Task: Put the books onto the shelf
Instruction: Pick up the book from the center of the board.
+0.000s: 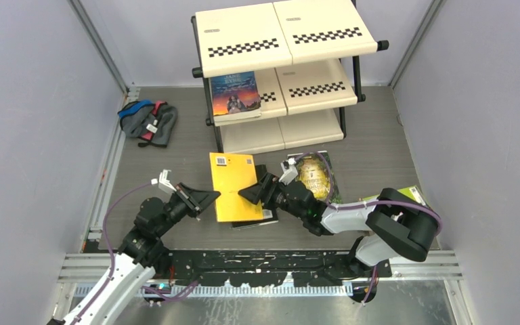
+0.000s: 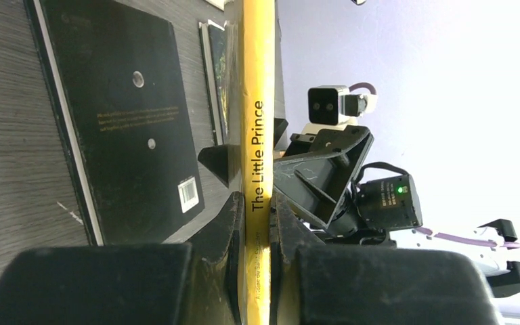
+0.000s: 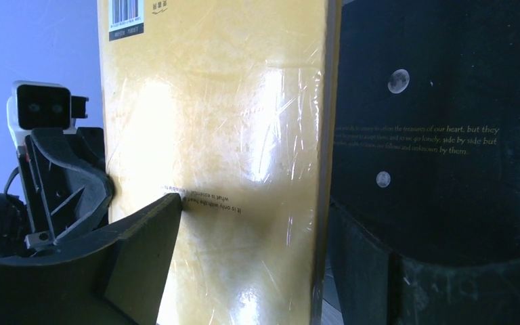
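A yellow book (image 1: 231, 184), "The Little Prince" on its spine (image 2: 258, 122), is held tilted above the floor. My left gripper (image 1: 208, 198) is shut on its spine edge, fingers (image 2: 225, 223) pressed to both covers. My right gripper (image 1: 250, 193) stands open at the book's opposite edge. One fingertip (image 3: 166, 210) touches the yellow back cover (image 3: 223, 135); the other sits past the book's edge. A black book (image 1: 256, 219) lies flat beneath. A blue book (image 1: 233, 93) rests on the shelf's (image 1: 284, 30) middle tier. A dark green-gold book (image 1: 315, 175) lies by the right arm.
A grey-blue cloth bundle (image 1: 148, 121) lies at the far left near the wall. A lime green book (image 1: 412, 193) pokes out from under the right arm's elbow. The shelf's bottom tier (image 1: 281, 132) stands just behind the yellow book. Walls close in on both sides.
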Motion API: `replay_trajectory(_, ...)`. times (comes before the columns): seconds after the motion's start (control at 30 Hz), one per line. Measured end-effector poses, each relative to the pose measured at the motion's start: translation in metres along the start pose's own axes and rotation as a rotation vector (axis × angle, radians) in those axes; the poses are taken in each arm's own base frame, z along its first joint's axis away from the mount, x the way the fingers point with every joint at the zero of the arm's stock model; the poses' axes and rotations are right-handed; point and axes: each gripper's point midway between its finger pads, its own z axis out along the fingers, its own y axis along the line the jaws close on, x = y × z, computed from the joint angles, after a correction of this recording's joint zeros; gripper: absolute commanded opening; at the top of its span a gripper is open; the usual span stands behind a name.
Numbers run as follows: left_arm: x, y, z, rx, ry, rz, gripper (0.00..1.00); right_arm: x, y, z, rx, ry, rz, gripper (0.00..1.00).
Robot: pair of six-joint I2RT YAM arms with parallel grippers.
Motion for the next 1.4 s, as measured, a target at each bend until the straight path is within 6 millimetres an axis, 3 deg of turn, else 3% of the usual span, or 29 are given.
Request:
replay_trajectory(0.3,-0.006,-0.01,0.007,0.035,-0.017,-0.018,0.0,-0.002,0.007,-0.002,-0.053,-0.011,0.057,0.68)
replay_trajectory(0.6,-0.017,-0.005,0.009,0.011,-0.075,-0.023,0.0,-0.017,0.013,-0.008,-0.079,-0.059,0.128,0.33)
replay_trajectory(0.8,-0.023,-0.004,0.013,0.003,-0.099,-0.03,0.02,-0.04,0.04,-0.021,-0.151,-0.128,0.165,0.15)
replay_trajectory(0.93,-0.023,-0.01,0.016,0.028,-0.089,-0.025,0.12,-0.047,0.05,-0.029,-0.17,-0.144,0.175,0.02)
replay_trajectory(1.2,-0.013,-0.01,0.017,0.034,-0.031,-0.018,0.39,-0.044,0.05,-0.036,-0.152,-0.126,0.152,0.01)
replay_trajectory(1.4,-0.002,-0.026,0.005,0.105,0.017,-0.001,0.49,-0.04,0.061,-0.049,-0.172,-0.102,0.121,0.01)
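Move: The yellow book hangs tilted above the table, its spine side pinched by the left hand and its right edge between the right hand's open fingers. Its middle is about 4 cm left, 2 cm ahead and 3 cm above the right hand, and some 6 cm right, 2 cm ahead and 3 cm below the left. From the right hand, the black book lies about 5 cm ahead, 1 cm right and 10 cm down; the green-and-gold book about 11 cm ahead, 21 cm right, equally low. The yellow book's free right edge is pinched between the closing right fingers while that hand rises about 8 cm, draws some 3 cm right and rolls its left side up. The left hand keeps the spine side as it eases forward 2 to 3 cm, then opens to about half, coming back and rising a little, its fingers still either side of the spine. ##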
